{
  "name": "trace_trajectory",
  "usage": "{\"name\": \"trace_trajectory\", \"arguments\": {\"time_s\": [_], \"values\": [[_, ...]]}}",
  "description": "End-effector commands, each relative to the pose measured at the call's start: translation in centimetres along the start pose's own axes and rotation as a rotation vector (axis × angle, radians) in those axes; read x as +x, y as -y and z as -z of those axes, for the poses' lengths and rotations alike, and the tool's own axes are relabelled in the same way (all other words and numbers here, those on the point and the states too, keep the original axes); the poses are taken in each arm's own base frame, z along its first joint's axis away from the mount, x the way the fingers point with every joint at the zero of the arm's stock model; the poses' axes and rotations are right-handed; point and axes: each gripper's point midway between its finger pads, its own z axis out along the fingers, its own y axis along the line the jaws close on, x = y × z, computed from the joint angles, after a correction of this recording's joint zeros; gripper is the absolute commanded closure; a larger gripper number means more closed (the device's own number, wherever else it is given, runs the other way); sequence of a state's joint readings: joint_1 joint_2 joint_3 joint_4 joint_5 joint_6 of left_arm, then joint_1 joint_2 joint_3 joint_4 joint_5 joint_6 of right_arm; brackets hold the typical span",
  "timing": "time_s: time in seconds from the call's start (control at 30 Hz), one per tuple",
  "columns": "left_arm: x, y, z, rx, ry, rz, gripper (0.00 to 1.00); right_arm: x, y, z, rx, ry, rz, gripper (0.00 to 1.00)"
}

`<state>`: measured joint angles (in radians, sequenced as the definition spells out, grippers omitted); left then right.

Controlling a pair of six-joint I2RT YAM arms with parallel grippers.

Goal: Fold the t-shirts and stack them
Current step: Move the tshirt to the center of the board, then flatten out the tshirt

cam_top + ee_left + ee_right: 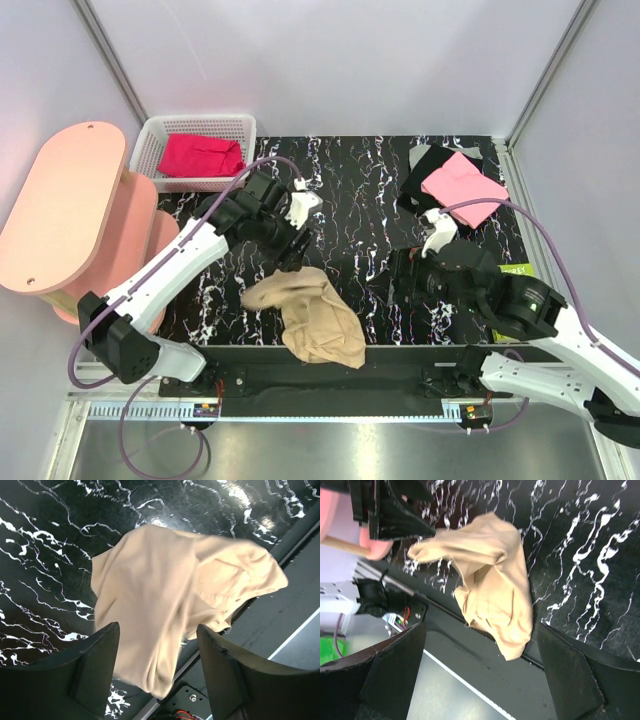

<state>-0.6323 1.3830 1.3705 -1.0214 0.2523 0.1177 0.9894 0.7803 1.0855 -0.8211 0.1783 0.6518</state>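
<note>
The tan-beige t-shirt [310,315] lies crumpled at the table's near edge, partly hanging over it. It also shows in the left wrist view [175,595] and the right wrist view [495,580]. My left gripper [295,248] hovers open and empty just behind the shirt; in its own view the gripper [157,635] has its jaws wide apart. My right gripper [405,275] is open and empty to the shirt's right, also wide open in its own view [480,635]. The pink t-shirt [462,187] lies folded on the black t-shirt [422,170] at the back right. The magenta-red t-shirt [200,155] lies in the basket.
A white basket [150,140] stands at the back left. A pink tiered shelf [60,200] stands left of the table. A green book [516,270] lies at the right edge. The left arm's gripper [390,510] shows at the top left of the right wrist view.
</note>
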Motion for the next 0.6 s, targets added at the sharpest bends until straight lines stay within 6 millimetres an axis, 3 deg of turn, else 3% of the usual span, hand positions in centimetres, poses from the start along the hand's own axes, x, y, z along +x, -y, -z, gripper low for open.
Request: {"name": "trace_trajectory", "arguments": {"time_s": [0.0,0.13,0.2,0.43,0.57], "values": [[-2.6,-2.2,1.5,-0.029,0.17,0.006,0.32,3.0,-0.5,-1.8,-0.008,-0.152,0.016,0.0],[-2.8,-5.7,3.7,-0.101,0.228,0.054,0.34,7.2,0.5,-4.3,0.046,-0.299,0.029,0.0],[-1.7,-6.8,4.0,-0.134,0.218,0.066,0.35,8.6,0.8,-5.3,0.066,-0.336,0.034,0.0],[4.7,-2.7,2.6,-0.011,0.063,-0.05,0.38,14.7,3.0,-6.9,0.12,-0.457,-0.046,0.0],[8.2,-0.8,1.3,0.034,-0.031,-0.105,0.34,16.3,4.0,-8.0,0.139,-0.449,-0.087,0.0]]}}
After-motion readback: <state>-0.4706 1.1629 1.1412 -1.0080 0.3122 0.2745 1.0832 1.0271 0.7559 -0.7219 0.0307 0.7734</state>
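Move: The tan t-shirt, just let go by the left hand, has its middle about 8 cm back, 5 cm to the right and 15 cm below that hand. From the right hand it is roughly level, 16 cm to the left and 23 cm down. The white basket stands some 30 cm ahead and 18 cm left of the left hand. The folded stack is about 26 cm ahead and 16 cm right of the right hand, and the book 3 cm ahead and 28 cm right. No touch on the cloth shows at the end: the right hand drops about 17 cm, easing some 5 cm back and slightly left, towards the t-shirt's near right end, fingers wide open and tipping some 25 degrees more downward. The left hand, fingers still open, swings forward and left, then draws back and sinks a little, ending over the shirt's far left part. ##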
